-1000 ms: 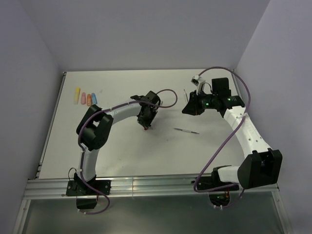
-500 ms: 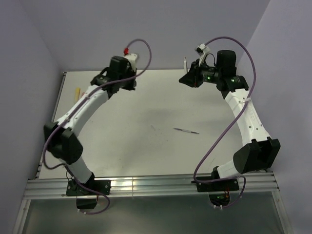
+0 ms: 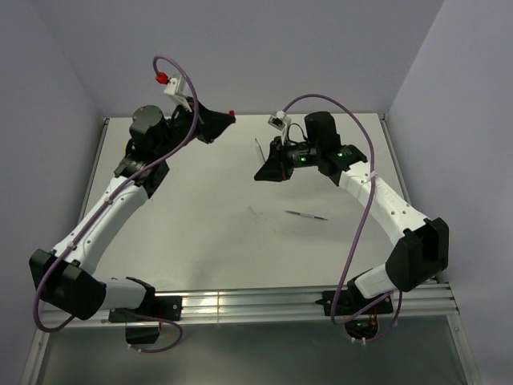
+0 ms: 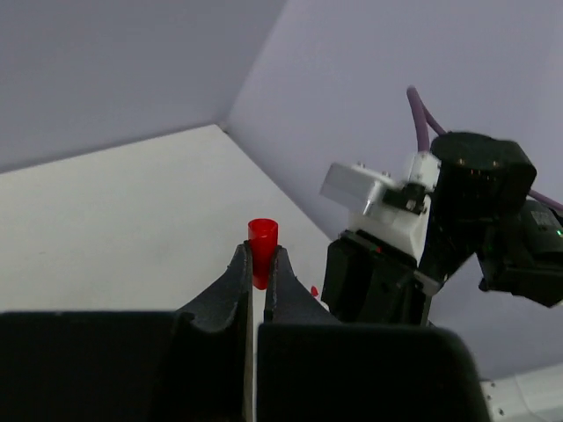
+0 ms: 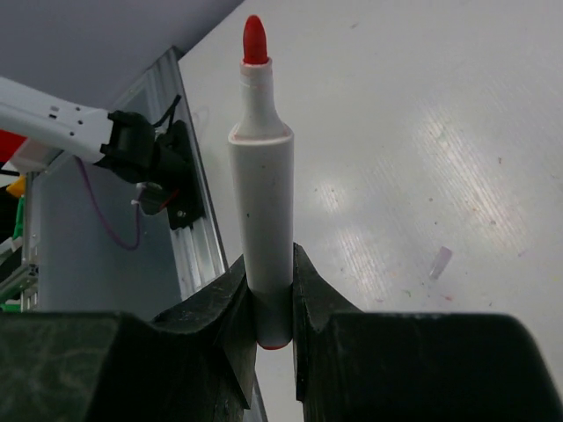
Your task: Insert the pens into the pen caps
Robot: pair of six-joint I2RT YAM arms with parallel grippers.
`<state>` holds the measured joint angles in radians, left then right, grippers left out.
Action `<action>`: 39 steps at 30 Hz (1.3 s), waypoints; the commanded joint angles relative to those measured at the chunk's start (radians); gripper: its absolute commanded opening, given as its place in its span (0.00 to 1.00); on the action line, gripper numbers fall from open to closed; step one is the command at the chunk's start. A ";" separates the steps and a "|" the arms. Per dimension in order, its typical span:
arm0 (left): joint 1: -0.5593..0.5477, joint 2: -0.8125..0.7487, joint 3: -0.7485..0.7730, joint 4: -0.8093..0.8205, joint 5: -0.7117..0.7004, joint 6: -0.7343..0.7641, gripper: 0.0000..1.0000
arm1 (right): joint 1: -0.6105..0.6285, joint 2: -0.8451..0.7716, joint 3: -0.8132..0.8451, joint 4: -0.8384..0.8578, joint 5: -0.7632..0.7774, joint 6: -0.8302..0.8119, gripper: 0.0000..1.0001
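Observation:
My left gripper (image 3: 225, 118) is raised above the table's back left and is shut on a small red pen cap (image 3: 232, 114). In the left wrist view the cap (image 4: 262, 250) sticks out past the fingertips of the gripper (image 4: 259, 261). My right gripper (image 3: 265, 165) hangs over the table's middle back, shut on a white pen (image 3: 258, 148). The right wrist view shows that pen (image 5: 261, 211) upright between the jaws of the gripper (image 5: 270, 268), its red tip bare and pointing away. Cap and pen tip are apart, a short gap between them.
A thin grey pen (image 3: 306, 214) lies on the white table (image 3: 200, 241) right of centre. A small pale sliver (image 5: 439, 261) lies on the table surface. An aluminium rail (image 3: 240, 305) runs along the near edge. Grey walls close in the back and sides.
The left arm left the table's middle, swung to the back left and rose, with the red cap now pointing right. The right gripper carried the white pen leftward, toward the cap.

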<state>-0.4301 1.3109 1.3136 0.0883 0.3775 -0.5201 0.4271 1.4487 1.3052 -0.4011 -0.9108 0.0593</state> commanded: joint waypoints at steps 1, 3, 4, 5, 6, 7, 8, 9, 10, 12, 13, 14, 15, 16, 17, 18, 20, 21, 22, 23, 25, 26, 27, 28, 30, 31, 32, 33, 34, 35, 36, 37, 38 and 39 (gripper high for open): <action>0.008 0.013 -0.139 0.439 0.262 -0.281 0.00 | 0.009 -0.064 0.032 0.071 -0.066 0.019 0.00; 0.010 0.011 -0.215 0.633 0.259 -0.427 0.00 | 0.015 -0.059 0.042 0.071 -0.080 0.020 0.00; 0.010 0.022 -0.246 0.731 0.259 -0.454 0.00 | 0.016 -0.057 0.043 0.071 -0.094 0.019 0.00; 0.008 0.031 -0.244 0.738 0.264 -0.469 0.00 | 0.019 -0.057 0.048 0.071 -0.096 0.017 0.00; 0.008 0.037 -0.237 0.732 0.270 -0.481 0.00 | 0.021 -0.056 0.049 0.070 -0.096 0.017 0.00; 0.008 0.042 -0.238 0.741 0.268 -0.485 0.00 | 0.021 -0.056 0.051 0.070 -0.099 0.017 0.00; 0.008 0.039 -0.244 0.758 0.267 -0.491 0.00 | 0.022 -0.056 0.052 0.070 -0.100 0.017 0.00; 0.008 0.039 -0.251 0.772 0.267 -0.503 0.00 | 0.022 -0.054 0.052 0.070 -0.100 0.019 0.00; 0.010 0.039 -0.251 0.784 0.270 -0.509 0.00 | 0.022 -0.053 0.052 0.070 -0.102 0.019 0.00; 0.008 0.039 -0.260 0.813 0.271 -0.540 0.00 | 0.024 -0.047 0.055 0.070 -0.102 0.019 0.00; 0.008 0.037 -0.269 0.821 0.265 -0.544 0.00 | 0.024 -0.047 0.057 0.070 -0.103 0.017 0.00; 0.008 0.037 -0.270 0.812 0.267 -0.546 0.00 | 0.025 -0.047 0.062 0.070 -0.103 0.017 0.00; 0.007 0.039 -0.271 0.809 0.268 -0.543 0.00 | 0.027 -0.044 0.065 0.070 -0.105 0.017 0.00; 0.008 0.037 -0.274 0.809 0.271 -0.541 0.00 | 0.027 -0.044 0.068 0.071 -0.106 0.017 0.00; 0.007 0.036 -0.278 0.809 0.270 -0.540 0.00 | 0.027 -0.044 0.074 0.070 -0.108 0.019 0.00; 0.005 0.036 -0.283 0.808 0.270 -0.540 0.00 | 0.027 -0.044 0.077 0.070 -0.112 0.019 0.00; -0.002 0.037 -0.286 0.797 0.270 -0.531 0.00 | 0.029 -0.044 0.081 0.070 -0.120 0.019 0.00; -0.004 0.037 -0.290 0.800 0.270 -0.528 0.00 | 0.030 -0.045 0.083 0.067 -0.123 0.016 0.00; -0.006 0.037 -0.292 0.801 0.268 -0.525 0.00 | 0.033 -0.045 0.083 0.065 -0.125 0.014 0.00; -0.007 0.039 -0.292 0.798 0.267 -0.523 0.00 | 0.035 -0.047 0.083 0.065 -0.128 0.013 0.00; -0.010 0.044 -0.290 0.797 0.267 -0.515 0.00 | 0.041 -0.048 0.083 0.061 -0.129 0.005 0.00; -0.010 0.045 -0.290 0.800 0.267 -0.515 0.00 | 0.042 -0.047 0.082 0.059 -0.132 0.005 0.00; -0.009 0.045 -0.289 0.797 0.265 -0.514 0.00 | 0.045 -0.047 0.082 0.058 -0.134 0.001 0.00; -0.010 0.047 -0.286 0.800 0.265 -0.512 0.00 | 0.045 -0.047 0.082 0.054 -0.132 0.001 0.00; -0.012 0.051 -0.286 0.806 0.265 -0.518 0.00 | 0.048 -0.045 0.082 0.054 -0.132 -0.003 0.00; -0.013 0.051 -0.287 0.809 0.267 -0.520 0.00 | 0.048 -0.045 0.082 0.054 -0.131 -0.003 0.00; -0.015 0.053 -0.286 0.809 0.265 -0.518 0.00 | 0.050 -0.044 0.082 0.053 -0.129 -0.006 0.00; -0.016 0.053 -0.286 0.808 0.265 -0.517 0.00 | 0.052 -0.042 0.083 0.053 -0.128 -0.006 0.00; -0.016 0.053 -0.286 0.808 0.268 -0.515 0.00 | 0.052 -0.042 0.086 0.051 -0.126 -0.006 0.00; -0.016 0.056 -0.287 0.809 0.270 -0.515 0.00 | 0.050 -0.042 0.088 0.051 -0.126 -0.006 0.00; -0.018 0.054 -0.290 0.811 0.270 -0.518 0.00 | 0.052 -0.044 0.091 0.050 -0.126 -0.007 0.00; -0.019 0.056 -0.292 0.812 0.271 -0.520 0.00 | 0.050 -0.040 0.094 0.050 -0.126 -0.007 0.00; -0.021 0.056 -0.293 0.808 0.271 -0.515 0.00 | 0.052 -0.039 0.094 0.050 -0.125 -0.004 0.00; -0.021 0.059 -0.294 0.803 0.271 -0.515 0.00 | 0.052 -0.039 0.094 0.050 -0.122 -0.006 0.00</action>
<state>-0.4438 1.3716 1.0187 0.8322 0.6315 -1.0409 0.4694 1.4220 1.3430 -0.3672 -1.0222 0.0677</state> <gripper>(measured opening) 0.043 0.232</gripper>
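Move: The left hand holds the red cap. The bare tip of the pen in the right hand lies about 6 cm to the left hand's right, 2 cm back and 8 cm below. From the right hand, that cap is roughly 7 cm ahead, 7 cm left and 14 cm above. On the table some 26 cm below the right hand, the grey pen lies 14 cm right and 3 cm ahead, the clear strip 3 cm left and 4 cm ahead. With no touch between cap and pen yet to be seen, the left hand brings the held cap about 5 cm back and 4 cm right towards the pen tip, dipping and coming back up early on, while turning some 20 degrees clockwise and rolling its left side down as much. The right hand lifts the pen about 3.5 cm, easing back 3 cm and a little left; both keep their grips. ##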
